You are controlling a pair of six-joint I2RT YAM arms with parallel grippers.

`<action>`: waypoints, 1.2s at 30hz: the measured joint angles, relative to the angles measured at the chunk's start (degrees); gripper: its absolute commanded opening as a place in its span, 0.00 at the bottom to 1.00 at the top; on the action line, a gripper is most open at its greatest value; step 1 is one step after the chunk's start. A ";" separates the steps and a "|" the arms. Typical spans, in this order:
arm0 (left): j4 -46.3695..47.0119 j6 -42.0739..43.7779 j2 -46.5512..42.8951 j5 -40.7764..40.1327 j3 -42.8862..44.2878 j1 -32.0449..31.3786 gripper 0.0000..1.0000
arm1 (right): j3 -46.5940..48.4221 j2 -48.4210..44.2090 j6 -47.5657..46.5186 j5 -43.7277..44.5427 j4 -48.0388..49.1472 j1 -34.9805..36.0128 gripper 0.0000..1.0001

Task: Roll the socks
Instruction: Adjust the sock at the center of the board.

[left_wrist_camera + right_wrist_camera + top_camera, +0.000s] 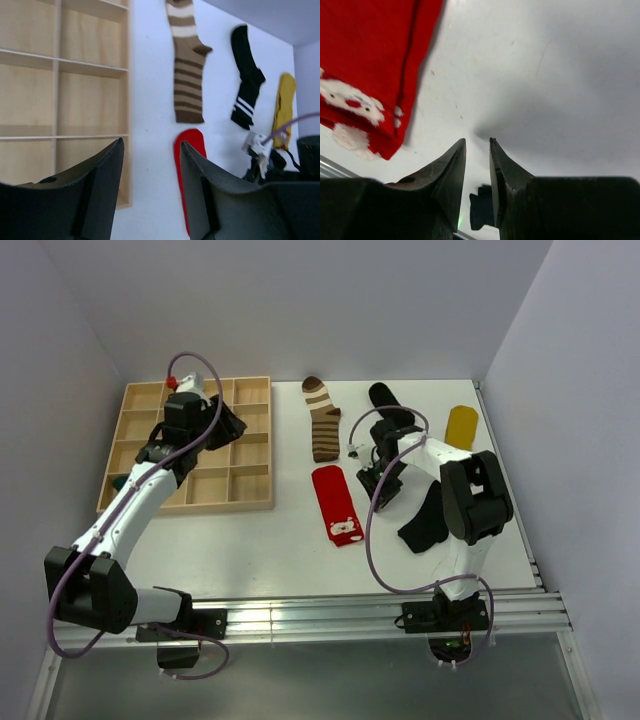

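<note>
Five socks lie flat on the white table: brown-cream striped (322, 420), red with a cartoon patch (337, 503), black with white bands (383, 400) partly under my right arm, yellow (461, 426), and plain black (428, 518). A dark teal bit (119, 483) shows at the tray's left edge. My left gripper (231, 426) hovers open and empty over the wooden tray; its view shows the striped sock (187, 75) and red sock (190, 147). My right gripper (376, 483) is low over bare table between the red and plain black socks, jaws narrowly apart and empty (477, 142); the red sock (365, 65) lies to its left.
A wooden tray (250, 480) with several empty compartments sits at the left, also in the left wrist view (65, 75). Grey walls close in the table on three sides. A metal rail (330, 615) runs along the near edge.
</note>
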 measured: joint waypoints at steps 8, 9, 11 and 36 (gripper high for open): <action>4.33 -0.57 6.14 2.75 -3.43 -13.38 0.36 | -3.04 -0.33 -1.29 0.96 -0.24 0.63 0.17; 4.61 -0.94 7.67 2.95 -3.72 -15.28 0.34 | -3.06 -0.33 -1.29 1.07 -0.24 0.79 0.16; 5.44 -1.79 10.34 3.02 -4.44 -18.27 0.29 | -3.21 -0.35 -1.36 1.49 -0.15 1.40 0.13; 14.86 -7.91 29.94 6.64 -6.14 -26.40 0.11 | -5.11 -0.87 -0.39 -3.39 -3.91 13.31 0.02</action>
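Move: The red sock's middle lies about 10 cm to the right hand's left, a centimetre nearer the base and 2 cm below it; its white-faced end is some 8 cm left and 7 cm back. A plain black sock sits roughly 11 cm right and 3 cm back, the brown striped one 13 cm left and 20 cm ahead. From the left hand the red sock's middle is about 25 cm right, 10 cm back and 23 cm down; the compartment tray is 9 cm left and 4 cm ahead. Down and to the right, about 20 cm each way and less far back, the left hand swoops off the tray to the red sock's left edge, turning clockwise and tipping steeper by some 25 degrees, fingers nearly closing. The right hand skims low back and then also left towards the white-faced end, shutting its fingers and bringing their tips against the sock's right edge near that corner. ##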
